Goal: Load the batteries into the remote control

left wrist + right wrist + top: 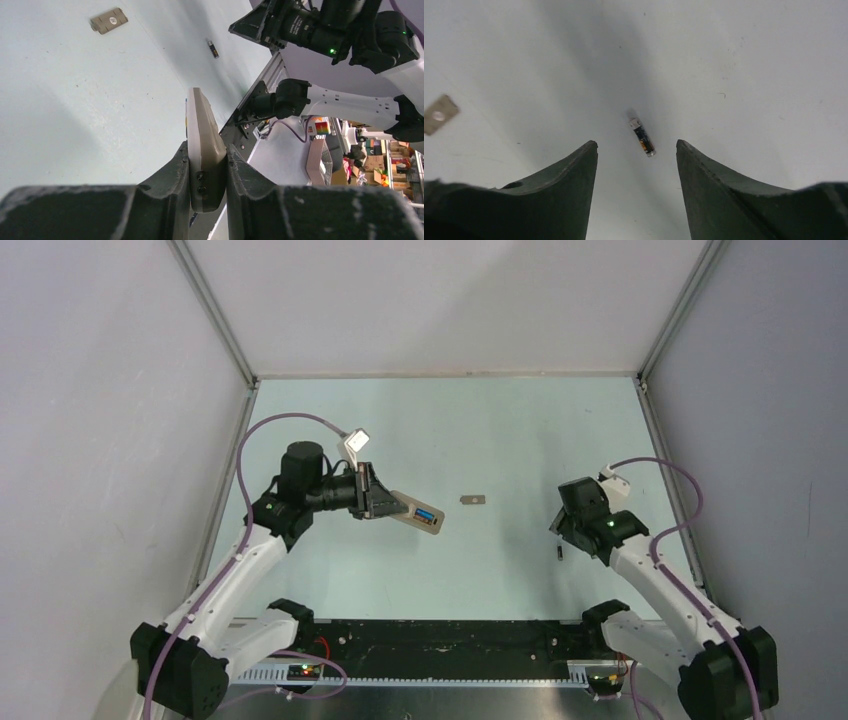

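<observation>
My left gripper [388, 504] [207, 156] is shut on one end of the remote control [418, 514] [202, 142] and holds it above the table, edge-on in the left wrist view. A bright blue battery [429, 515] sits in the slot of its tan back. The dark battery [561, 553] [641, 137] [213, 49] lies loose on the table. My right gripper [566, 536] [636, 144] hangs open over it; the battery lies just past the fingertips and touches neither.
A small grey battery cover [473, 499] [109, 20] [439, 114] lies flat on the table between the two arms. Grey walls with metal frame rails [215, 320] enclose the table on three sides. A black rail [440, 640] runs along the near edge.
</observation>
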You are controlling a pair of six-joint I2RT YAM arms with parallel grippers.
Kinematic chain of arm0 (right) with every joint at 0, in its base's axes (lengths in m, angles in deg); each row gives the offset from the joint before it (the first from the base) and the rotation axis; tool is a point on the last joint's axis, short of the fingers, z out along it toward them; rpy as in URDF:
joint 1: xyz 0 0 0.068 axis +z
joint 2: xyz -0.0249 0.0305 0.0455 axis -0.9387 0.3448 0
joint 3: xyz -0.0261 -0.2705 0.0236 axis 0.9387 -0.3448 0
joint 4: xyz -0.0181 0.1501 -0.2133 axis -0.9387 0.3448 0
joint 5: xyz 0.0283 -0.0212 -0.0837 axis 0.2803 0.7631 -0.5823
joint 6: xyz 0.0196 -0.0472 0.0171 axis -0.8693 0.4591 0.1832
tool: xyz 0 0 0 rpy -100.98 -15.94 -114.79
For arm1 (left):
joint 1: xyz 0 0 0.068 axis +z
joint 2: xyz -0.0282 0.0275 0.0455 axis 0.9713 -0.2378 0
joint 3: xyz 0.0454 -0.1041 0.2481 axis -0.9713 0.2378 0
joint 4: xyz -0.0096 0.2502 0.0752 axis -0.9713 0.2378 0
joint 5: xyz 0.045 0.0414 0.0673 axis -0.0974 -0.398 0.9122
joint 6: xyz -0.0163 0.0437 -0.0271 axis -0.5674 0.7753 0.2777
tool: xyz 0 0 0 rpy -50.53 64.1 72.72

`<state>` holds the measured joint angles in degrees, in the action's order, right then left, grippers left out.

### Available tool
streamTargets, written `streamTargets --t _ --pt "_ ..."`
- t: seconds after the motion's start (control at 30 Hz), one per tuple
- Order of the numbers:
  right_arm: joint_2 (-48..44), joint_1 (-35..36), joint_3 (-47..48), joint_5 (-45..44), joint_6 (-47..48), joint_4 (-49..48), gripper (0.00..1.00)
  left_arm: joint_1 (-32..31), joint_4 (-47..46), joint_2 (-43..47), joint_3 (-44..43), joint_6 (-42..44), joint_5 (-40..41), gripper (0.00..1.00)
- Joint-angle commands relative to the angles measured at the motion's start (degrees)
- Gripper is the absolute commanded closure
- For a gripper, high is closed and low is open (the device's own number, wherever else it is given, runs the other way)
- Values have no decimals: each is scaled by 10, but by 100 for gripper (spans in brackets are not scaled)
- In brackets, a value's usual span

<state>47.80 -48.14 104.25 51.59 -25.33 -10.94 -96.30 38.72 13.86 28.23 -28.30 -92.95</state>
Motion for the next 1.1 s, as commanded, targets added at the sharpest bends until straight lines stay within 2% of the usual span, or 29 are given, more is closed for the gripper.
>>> streamTargets --t 0.0,0.03,0.2,0.47,0.77,1.07 --pt "35 -10 -13 18 -5 -29 42 4 -16 9 -27 -6 5 100" --pt "41 -12 -17 23 -1 -35 50 4 -15 9 -27 -6 5 100" --pt "86 -22 -20 37 9 -63 62 5 -16 11 -26 -7 3 100" --pt "138 -35 -25 83 43 -84 57 6 -16 11 -21 -5 -3 100" --pt "173 -47 -26 99 56 -97 60 6 -15 9 -21 -4 -4 100" --pt "202 -61 -27 119 56 -110 67 8 -16 10 -20 -3 -4 100"
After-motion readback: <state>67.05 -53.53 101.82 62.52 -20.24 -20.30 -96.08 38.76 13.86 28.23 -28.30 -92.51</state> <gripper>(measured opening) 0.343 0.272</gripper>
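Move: From the right hand the loose battery on the table lies about 9 cm below, some 1 cm back and 1 cm to the left, lengthwise fore and aft. The battery cover lies roughly 15 cm ahead and 25 cm left of this hand, 9 cm below. From the left hand, holding the remote control, that battery is some 40 cm to the right, about level fore and aft, and 21 cm below. Nearly straight down comes the empty right hand, about 7 to 8 cm towards the battery, drifting only 1 cm left and easing off as it nears the table. The wrist tips some 15 degrees, so the fingers point more steeply down, and they close from well open to about half that gap, one on each side of the battery's forward end. The left hand keeps still, holding the remote control. ##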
